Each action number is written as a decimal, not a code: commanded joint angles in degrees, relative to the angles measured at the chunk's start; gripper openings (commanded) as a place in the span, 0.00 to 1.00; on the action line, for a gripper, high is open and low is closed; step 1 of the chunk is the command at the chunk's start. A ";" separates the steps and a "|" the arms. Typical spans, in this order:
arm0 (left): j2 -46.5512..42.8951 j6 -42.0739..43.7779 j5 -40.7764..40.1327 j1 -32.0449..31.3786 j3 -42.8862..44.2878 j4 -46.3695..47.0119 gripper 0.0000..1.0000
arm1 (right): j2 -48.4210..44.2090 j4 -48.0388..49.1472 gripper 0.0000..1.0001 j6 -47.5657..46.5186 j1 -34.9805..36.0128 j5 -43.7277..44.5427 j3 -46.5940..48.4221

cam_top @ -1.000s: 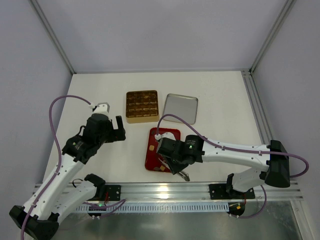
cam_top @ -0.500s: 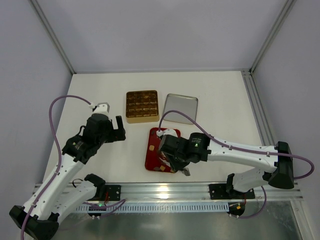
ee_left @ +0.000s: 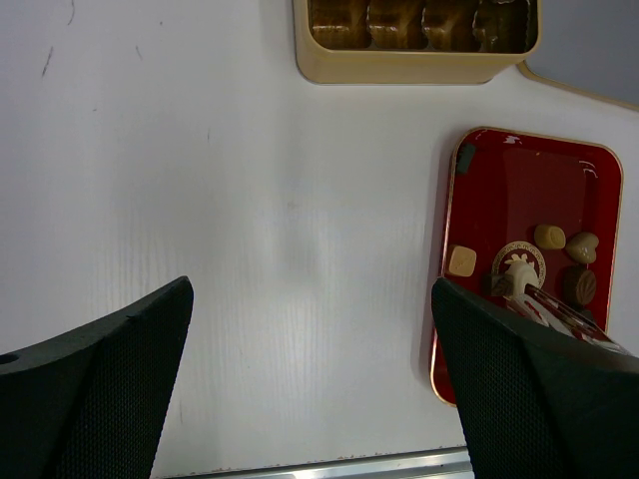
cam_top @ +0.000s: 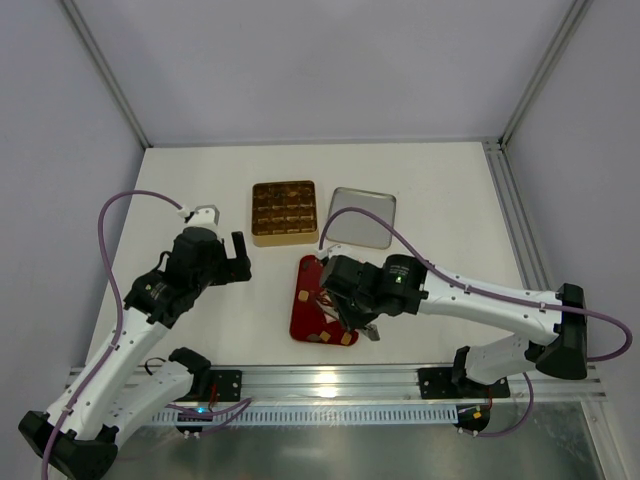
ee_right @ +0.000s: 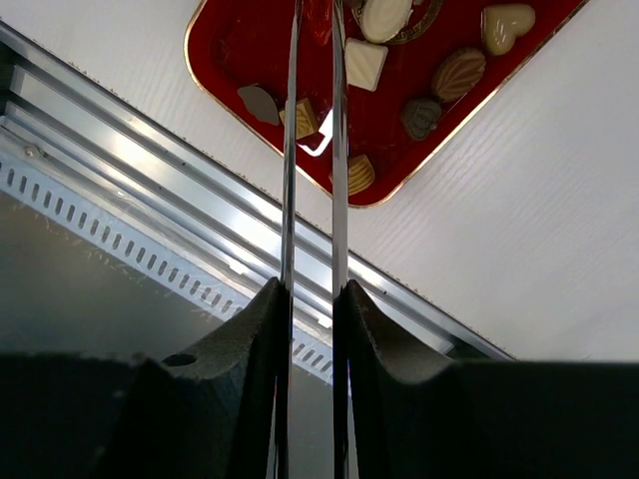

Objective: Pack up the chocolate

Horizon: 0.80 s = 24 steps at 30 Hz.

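Note:
The chocolate lies as several small pieces on the red tray (cam_top: 303, 318) (ee_right: 236, 38), among them a white square (ee_right: 364, 62), a tan shell (ee_right: 459, 72) and a cream heart (ee_right: 504, 25). My right gripper (cam_top: 360, 318) (ee_right: 313, 289) hangs over the tray's near half, shut on thin metal tongs (ee_right: 338, 150). The tong blades stand a narrow gap apart and their tips run off the top of the right wrist view. My left gripper (cam_top: 238, 258) (ee_left: 312, 289) is wide open over bare table, left of the tray. The left wrist view also shows a tan square piece (ee_left: 461, 260).
A gold box (cam_top: 285, 211) (ee_left: 414, 68) with gridded compartments stands beyond the tray. A silver lid (cam_top: 362, 216) lies to its right. The aluminium rail (cam_top: 330, 380) (ee_right: 150, 170) runs along the table's near edge, close to the tray's corner.
My right arm has moved away from the near rail and further over the red tray, tongs still gripped. The left arm has stayed still.

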 commanded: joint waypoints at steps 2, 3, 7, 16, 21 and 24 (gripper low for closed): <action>-0.98 0.33 -0.66 0.26 -0.12 1.14 1.00 | -0.44 1.34 0.31 -4.01 -3.01 0.96 5.72; -0.89 0.33 -0.66 0.35 -0.21 1.05 1.00 | -0.17 1.60 0.31 -4.63 -3.63 0.87 6.34; -0.89 0.33 -0.75 0.35 -0.21 1.05 1.00 | 2.28 4.58 0.31 -7.79 -7.67 0.52 9.06; -0.72 0.42 -0.31 0.35 -0.12 1.14 1.00 | 13.00 10.82 0.31 -14.47 -15.85 1.41 21.54; -0.89 0.41 -0.31 0.35 -0.21 1.14 1.00 | 21.44 14.78 0.31 -15.45 -20.68 -1.49 29.54; -0.72 0.50 -0.22 0.35 -0.21 1.22 1.00 | 26.61 15.92 0.31 -15.71 -21.74 -3.17 34.63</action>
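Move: The right hand holds tongs with the red chocolate already in their tips, just off the red tray. The chocolate box's middle lies about 25 cm ahead, 12 cm to its left and 14 cm below. The red tray's middle is roughly 6 cm ahead, 3 cm left and 15 cm below; the grey tray is some 24 cm ahead, 5 cm right and 15 cm below. From the left hand, the box lies about 12 cm ahead, 10 cm right and 16 cm below. Forward and increasingly fast, the right hand carries the tongs and the red chocolate from the red tray towards the box, about 20 cm out and 7 cm left. It rises some 5 cm, mostly early on, then travels almost level while the wrist swings the fingers' ends outward by 10 to 15 degrees. The fingers keep their hold on the tongs. ##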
